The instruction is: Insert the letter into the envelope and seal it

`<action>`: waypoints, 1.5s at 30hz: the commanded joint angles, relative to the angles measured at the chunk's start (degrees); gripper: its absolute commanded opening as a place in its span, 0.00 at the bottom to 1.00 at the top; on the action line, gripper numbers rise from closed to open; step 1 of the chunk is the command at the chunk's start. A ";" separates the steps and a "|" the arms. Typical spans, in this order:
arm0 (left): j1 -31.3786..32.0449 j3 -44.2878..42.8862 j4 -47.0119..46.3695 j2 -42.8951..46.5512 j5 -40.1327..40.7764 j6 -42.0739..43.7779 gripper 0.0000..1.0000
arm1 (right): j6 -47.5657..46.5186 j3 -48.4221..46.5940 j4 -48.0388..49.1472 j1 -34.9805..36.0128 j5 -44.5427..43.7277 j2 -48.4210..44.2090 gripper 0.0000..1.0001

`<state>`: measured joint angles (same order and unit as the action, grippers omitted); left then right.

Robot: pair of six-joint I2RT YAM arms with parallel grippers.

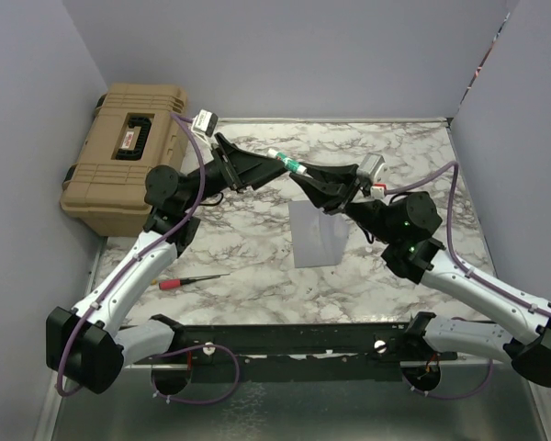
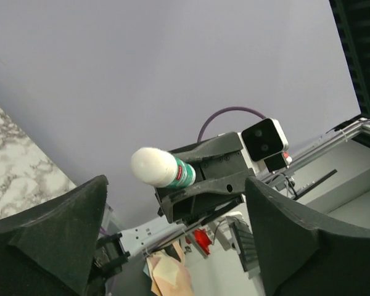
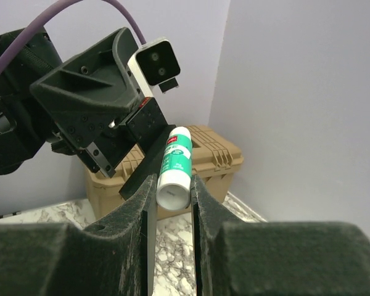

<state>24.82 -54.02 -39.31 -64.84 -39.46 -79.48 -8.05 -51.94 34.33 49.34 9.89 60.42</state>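
Observation:
The grey-lilac envelope [image 1: 320, 235] lies flat on the marble table [image 1: 248, 239], below the two grippers. The peach letter does not show on the table. My right gripper [image 1: 299, 172] is shut on a white-and-green glue stick [image 1: 287, 163] and holds it in the air, its far end toward the left gripper; in the right wrist view the glue stick [image 3: 176, 157] sits between the right gripper's [image 3: 174, 182] pads. My left gripper [image 1: 274, 157] is open, level with the stick. In the left wrist view the stick's white end [image 2: 153, 166] faces the left gripper [image 2: 176, 185], whose jaws are spread wide.
A tan hard case [image 1: 124, 156] stands on the table at the back left; it also shows in the right wrist view [image 3: 216, 161]. A red-handled screwdriver [image 1: 191, 280] lies on the table near the left arm. Lilac walls close the back and sides.

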 commanded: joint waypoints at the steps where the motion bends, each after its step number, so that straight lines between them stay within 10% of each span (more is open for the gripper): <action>1: -0.30 -1.71 2.04 -0.46 -4.91 -3.36 0.81 | 1.51 -0.61 -0.27 -1.09 2.10 0.07 0.01; 6: -0.38 -1.01 1.53 0.03 -6.05 -5.95 0.68 | 1.27 1.22 1.18 -2.97 6.38 -1.08 0.01; 13: -0.93 1.31 -4.28 -0.44 -4.86 -12.87 0.82 | 1.37 1.29 0.39 -3.72 10.16 -1.28 0.01; 21: -2.22 5.16 -12.14 -1.26 -3.24 -20.69 0.55 | 1.51 2.05 0.34 -4.30 11.40 -1.40 0.01; 45: -3.55 6.89 -9.02 -1.34 -2.86 -19.29 0.39 | -1.35 -2.93 -10.46 -4.85 14.30 -0.84 0.01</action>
<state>22.20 -46.06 -49.76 -66.06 -42.13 -100.77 -8.64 -52.73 26.72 44.88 22.92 59.99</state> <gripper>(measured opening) 0.411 0.237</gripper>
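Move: The left hand, wide open, has the white cap of the glue stick just at its fingertips, about 2 cm ahead, 1 cm to its right and 2 cm above. From the right hand, which already pinches the stick's other end, that cap is some 3 cm ahead, 5 cm left and 3 cm up. Far below, about 42 cm down, the envelope lies roughly 3 cm ahead and 4 cm to the right of the right hand. The left hand brings its opening in around the white cap by sinking about 2.5 cm while it rolls some 20 degrees about its own pointing direction, easing a centimetre back and then forward again, and its fingers close, with a brief reopening on the way, from nearly full to under half open on either side of the cap. The right hand keeps its pinch on the base of the glue stick and lowers it about 2.5 cm alongside, drifting slightly back and turning some 10 degrees so the cap end dips; a firm pinch by the left fingers can't be seen yet. ##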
